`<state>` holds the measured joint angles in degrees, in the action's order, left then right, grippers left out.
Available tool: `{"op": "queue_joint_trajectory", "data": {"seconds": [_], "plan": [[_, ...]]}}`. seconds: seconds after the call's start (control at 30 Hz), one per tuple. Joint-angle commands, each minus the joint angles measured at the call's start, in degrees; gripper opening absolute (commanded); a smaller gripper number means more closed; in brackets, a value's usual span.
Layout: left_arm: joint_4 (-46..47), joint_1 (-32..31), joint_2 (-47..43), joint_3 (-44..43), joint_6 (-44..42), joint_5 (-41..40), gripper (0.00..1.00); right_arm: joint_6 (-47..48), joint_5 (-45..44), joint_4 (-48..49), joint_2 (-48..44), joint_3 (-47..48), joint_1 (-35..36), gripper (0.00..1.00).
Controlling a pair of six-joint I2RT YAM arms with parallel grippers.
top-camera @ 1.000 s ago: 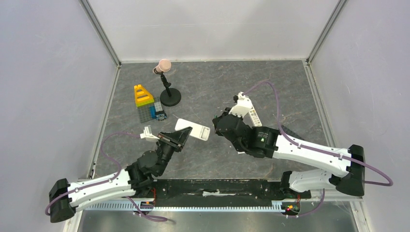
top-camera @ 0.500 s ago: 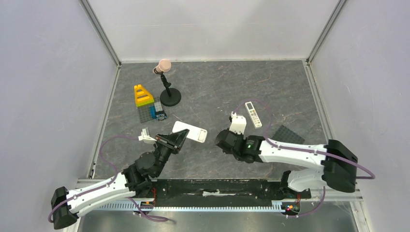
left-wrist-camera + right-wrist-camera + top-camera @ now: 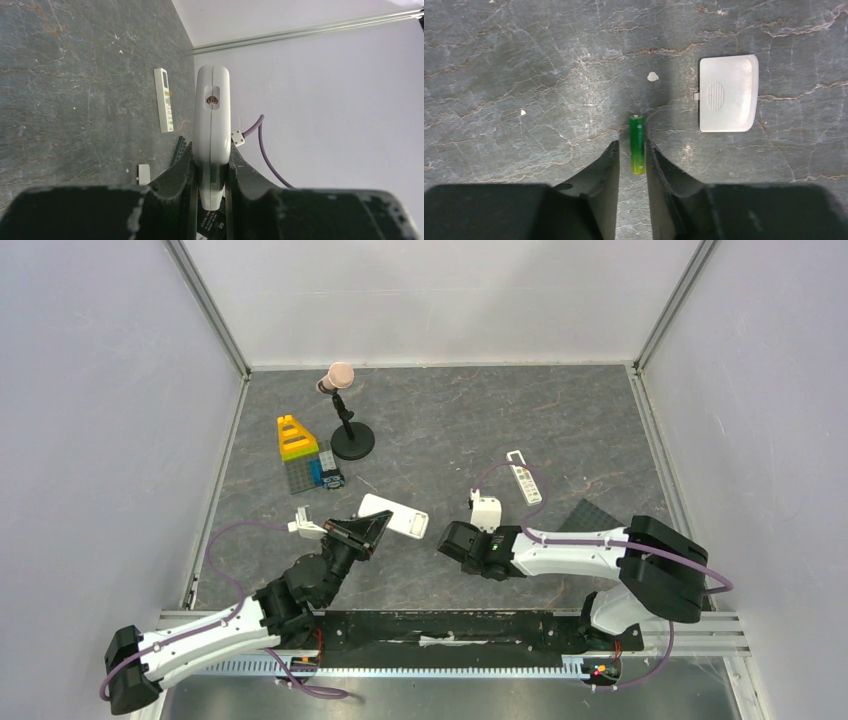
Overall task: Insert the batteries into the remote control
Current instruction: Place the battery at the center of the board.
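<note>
The remote control (image 3: 395,513) is white and held edge-on above the table, with my left gripper (image 3: 372,523) shut on its near end. In the left wrist view its rounded end (image 3: 212,115) sticks out between the two fingers of the left gripper (image 3: 211,156). A green battery (image 3: 637,145) lies on the table between the tips of my right gripper (image 3: 631,146). The jaws stand slightly apart, with a narrow gap on the battery's left side. In the top view the right gripper (image 3: 455,540) points down at the table near the front middle and hides the battery.
A white battery cover (image 3: 728,93) lies just right of the green battery. A slim white remote (image 3: 523,477) and a dark baseplate (image 3: 590,518) lie to the right. Toy bricks (image 3: 300,445) and a black microphone stand (image 3: 350,440) are at the back left.
My right arm has drawn back toward the near edge and come down to the table, and its jaws have parted a little. The left gripper still holds the remote, shifted slightly.
</note>
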<state>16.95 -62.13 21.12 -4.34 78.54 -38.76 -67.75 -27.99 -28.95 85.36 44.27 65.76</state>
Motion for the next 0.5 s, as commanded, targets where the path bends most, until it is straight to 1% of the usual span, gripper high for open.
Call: {"op": "queue_joint_trajectory", "data": {"seconds": [0.0, 0.03, 0.17, 0.27, 0.33, 0.47], "plan": [[1.1, 0.6, -0.2, 0.6, 4.2, -0.6, 0.02, -1.2, -0.4, 0.8, -0.3, 0.3, -0.2, 0.34], [1.1, 0.8, -0.2, 0.7, 4.2, -0.5, 0.02, -0.9, -0.5, 0.6, -0.8, 0.7, -0.1, 0.41], [1.1, 1.1, -0.5, 0.7, 4.4, 0.5, 0.02, 0.6, -1.4, 0.5, -5.5, 2.0, -0.2, 0.58], [1.1, 1.2, -0.8, 0.6, 4.7, 1.5, 0.02, 2.9, -0.7, 2.8, -12.0, 1.7, -0.2, 0.64], [1.1, 1.4, -1.1, 0.6, 5.1, 2.5, 0.02, 5.0, 0.5, 6.0, -17.1, 0.7, -0.2, 0.67], [1.3, 1.6, -1.7, -0.2, 5.5, 5.0, 0.02, 7.2, 3.0, 16.9, -27.0, -3.6, -0.2, 0.72]]}}
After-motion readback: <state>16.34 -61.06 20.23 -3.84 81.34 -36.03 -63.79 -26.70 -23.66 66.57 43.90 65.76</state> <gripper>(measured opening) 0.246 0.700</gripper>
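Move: The green battery lies loose on the table between the right gripper's barely parted tips, within about 1 cm of the hand point. The battery cover is about 7 cm right and 4 cm ahead of the hand, the spare remote roughly 18 cm ahead and 9 cm right. The remote in the left gripper is some 18 cm left, 5 cm ahead and 16 cm above. From the left hand the green battery is about 18 cm right, 4 cm back and 17 cm below. Spread the right gripper's fingers wide around the green battery, starting while it is still down at the table. Then lift away, gathering speed, about 10 cm up and drifting some 3 cm left, towards the side of the held remote. Roll the hand about 20 degrees on the way, left side rising, tips easing up. Keep the left grip on the remote almost still. ##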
